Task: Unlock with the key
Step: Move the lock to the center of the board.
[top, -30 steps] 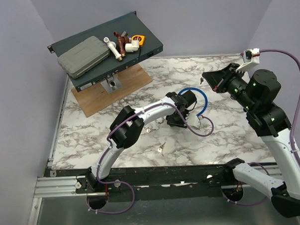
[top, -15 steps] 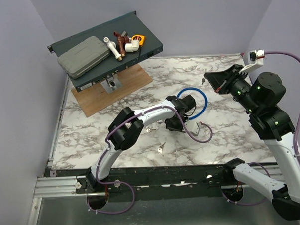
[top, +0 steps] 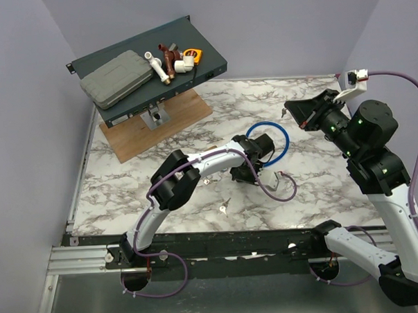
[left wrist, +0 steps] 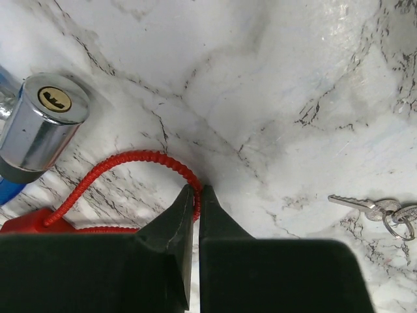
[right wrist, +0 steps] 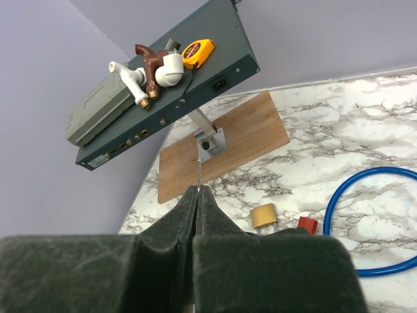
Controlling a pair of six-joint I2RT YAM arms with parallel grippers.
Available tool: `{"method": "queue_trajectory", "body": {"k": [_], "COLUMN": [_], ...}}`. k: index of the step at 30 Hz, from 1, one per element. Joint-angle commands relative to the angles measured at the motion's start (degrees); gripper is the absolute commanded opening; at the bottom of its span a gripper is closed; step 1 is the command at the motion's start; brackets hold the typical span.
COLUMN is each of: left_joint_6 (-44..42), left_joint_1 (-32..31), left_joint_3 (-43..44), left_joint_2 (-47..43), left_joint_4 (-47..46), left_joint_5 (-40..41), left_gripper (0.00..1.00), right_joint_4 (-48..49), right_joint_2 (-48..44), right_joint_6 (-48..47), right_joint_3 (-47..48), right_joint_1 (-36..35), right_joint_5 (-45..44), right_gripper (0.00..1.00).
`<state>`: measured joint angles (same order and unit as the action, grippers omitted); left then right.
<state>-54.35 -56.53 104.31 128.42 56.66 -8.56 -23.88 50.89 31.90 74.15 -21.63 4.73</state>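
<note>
The key (right wrist: 197, 171) is a thin silver blade seen edge-on, sticking out of my right gripper (right wrist: 197, 190), which is shut on it. In the top view that gripper (top: 288, 112) hangs high over the table's right back with the key (top: 282, 112) at its tip. My left gripper (left wrist: 197, 190) is low on the marble, shut on a red coiled cord (left wrist: 130, 158) pinched between its tips. A chrome lock cylinder (left wrist: 42, 124) with a brass keyhole lies up and left of it. A brass padlock (right wrist: 264, 216) shows beside a red block (right wrist: 307, 224).
A blue cable loop (top: 285, 136) lies mid-table by the left gripper (top: 246, 172). Loose keys (top: 225, 206) lie near the front, and a key bunch (left wrist: 374, 208) right of the left jaws. A dark box (top: 150, 69) with tools stands on a wooden board (top: 159, 124) at back left.
The left jaws have closed onto the red cord, and that arm shifted slightly toward the near side. The right arm rose a little early on, then held still with the key.
</note>
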Motion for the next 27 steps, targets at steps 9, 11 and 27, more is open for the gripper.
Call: {"method": "queue_trajectory", "body": {"k": [9,11,27], "left_joint_6": [2.9,3.6,17.1], "left_joint_1": [0.5,0.9,5.5], "left_joint_3": [3.7,4.4,4.0], "left_joint_2": [-11.1,-14.5,-35.4], "left_joint_4": [9.0,12.2,28.7], "left_joint_5": [-1.5,-3.0,-26.0], "left_gripper": [0.0,0.0,0.0], "right_joint_4": [-0.4,0.0,5.1], "right_joint_2": [-0.1,-0.1,1.4], "right_joint_6": [-1.7,-1.9,-1.1], "right_joint_3": [1.2,1.1,-5.0], "right_joint_1": [0.5,0.5,0.4], "right_joint_5": [-4.0,-4.5,-5.2], "right_gripper": [0.01,0.01,0.01]}}
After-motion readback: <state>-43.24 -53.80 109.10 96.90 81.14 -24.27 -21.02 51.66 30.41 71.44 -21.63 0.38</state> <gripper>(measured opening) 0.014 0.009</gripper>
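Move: The left hand's shut fingers already pinch the far end of the red lock's cord loop, just off the table; the lock's red body lies about 11 cm ahead and 1 cm left. The blue lock's cylinder stands roughly 4 cm ahead and 6 cm right of this hand, the brass padlock about 8 cm ahead and 8 cm left, the loose keys some 10 cm back and 5 cm left. From the right hand the red body is about 10 cm ahead, 11 cm left and 42 cm below. Upward first and mostly, some 22 cm, the left hand lifts the red lock by its pinched cord, then also swings back and left about 10 cm, to over the loose keys near the table's front edge. The wrist tilts roughly 20 degrees, fingertips swinging to the right and a little back; the fingers keep their pinch. The right hand, still holding its key, eases slightly forward. ##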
